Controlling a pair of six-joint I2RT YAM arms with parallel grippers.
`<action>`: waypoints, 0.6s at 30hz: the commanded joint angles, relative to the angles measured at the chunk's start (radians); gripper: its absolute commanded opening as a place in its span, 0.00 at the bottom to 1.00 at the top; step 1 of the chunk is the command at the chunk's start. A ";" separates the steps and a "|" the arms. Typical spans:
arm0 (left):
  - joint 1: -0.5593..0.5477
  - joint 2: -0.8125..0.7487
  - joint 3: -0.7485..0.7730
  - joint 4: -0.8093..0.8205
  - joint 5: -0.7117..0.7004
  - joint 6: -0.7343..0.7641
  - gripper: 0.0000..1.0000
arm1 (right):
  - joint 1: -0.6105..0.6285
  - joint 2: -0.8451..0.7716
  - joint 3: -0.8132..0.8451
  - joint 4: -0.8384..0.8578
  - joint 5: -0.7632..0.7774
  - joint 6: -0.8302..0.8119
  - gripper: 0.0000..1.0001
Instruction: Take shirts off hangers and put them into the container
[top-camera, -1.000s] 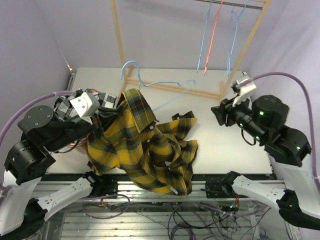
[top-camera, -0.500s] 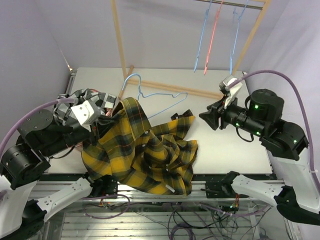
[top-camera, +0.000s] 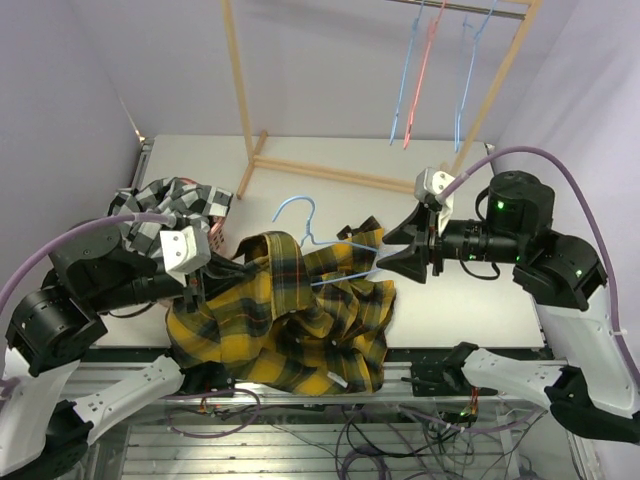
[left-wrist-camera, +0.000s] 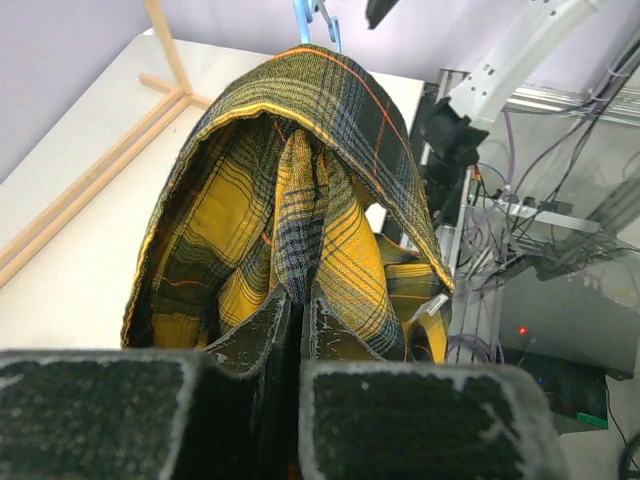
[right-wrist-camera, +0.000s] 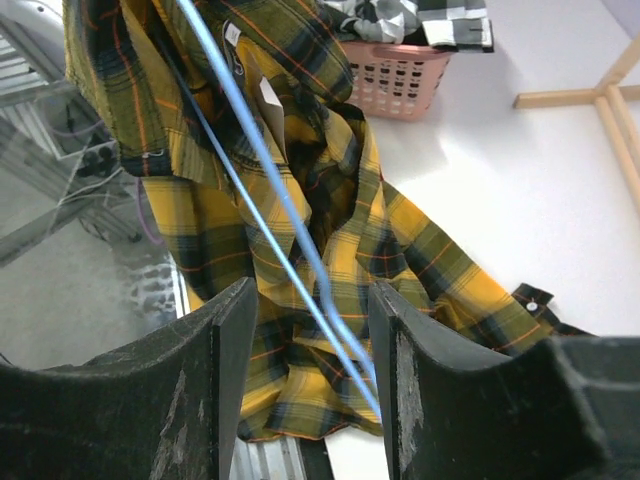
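The yellow-and-black plaid shirt (top-camera: 290, 320) lies bunched at the table's near edge. My left gripper (left-wrist-camera: 297, 300) is shut on a fold of it and holds that fold up. A light blue hanger (top-camera: 297, 199) lies partly in the shirt, its hook pointing to the back. My right gripper (top-camera: 378, 262) is open, and the hanger's wire (right-wrist-camera: 235, 100) runs between its fingers. The black-and-white checked shirt (top-camera: 170, 205) lies in the salmon-pink container (right-wrist-camera: 395, 75) at the left. Three more hangers (top-camera: 428, 70) hang from the rack rail at the back.
The light wooden rack frame (top-camera: 330, 172) stands across the back of the table, with one upright (top-camera: 237, 70) left of centre. The shirt's hem hangs over the table's near edge above the cables and metal frame (top-camera: 300, 400).
My left arm has pulled the plaid shirt toward the near side, dragging the blue hanger forward. My right gripper has swung left and down to the hanger wire, its jaws widening.
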 joint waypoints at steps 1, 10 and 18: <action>0.002 -0.019 -0.001 0.037 0.108 0.001 0.07 | 0.003 0.004 -0.014 -0.003 -0.076 -0.040 0.49; 0.001 -0.034 -0.022 0.081 0.111 -0.018 0.07 | 0.002 0.019 -0.065 -0.008 -0.201 -0.052 0.17; 0.001 -0.026 -0.093 0.154 -0.061 -0.045 0.07 | 0.002 -0.005 -0.089 0.035 -0.066 0.011 0.00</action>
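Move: The right hand, fingers about half open around it, has the hanger's blue right end some 3 cm below, 2 cm back and 1 cm left. From that hand the hanger's hook is about 8 cm ahead and 18 cm left, and the yellow plaid shirt's middle about 5 cm back, 17 cm left and 15 cm below. From the left hand, which holds the shirt's shoulder, the hanger's end is about 25 cm right and 2 cm ahead. Right hand sinks about 3 cm, easing back, and shuts on the hanger's end; left keeps the shirt pinched. ##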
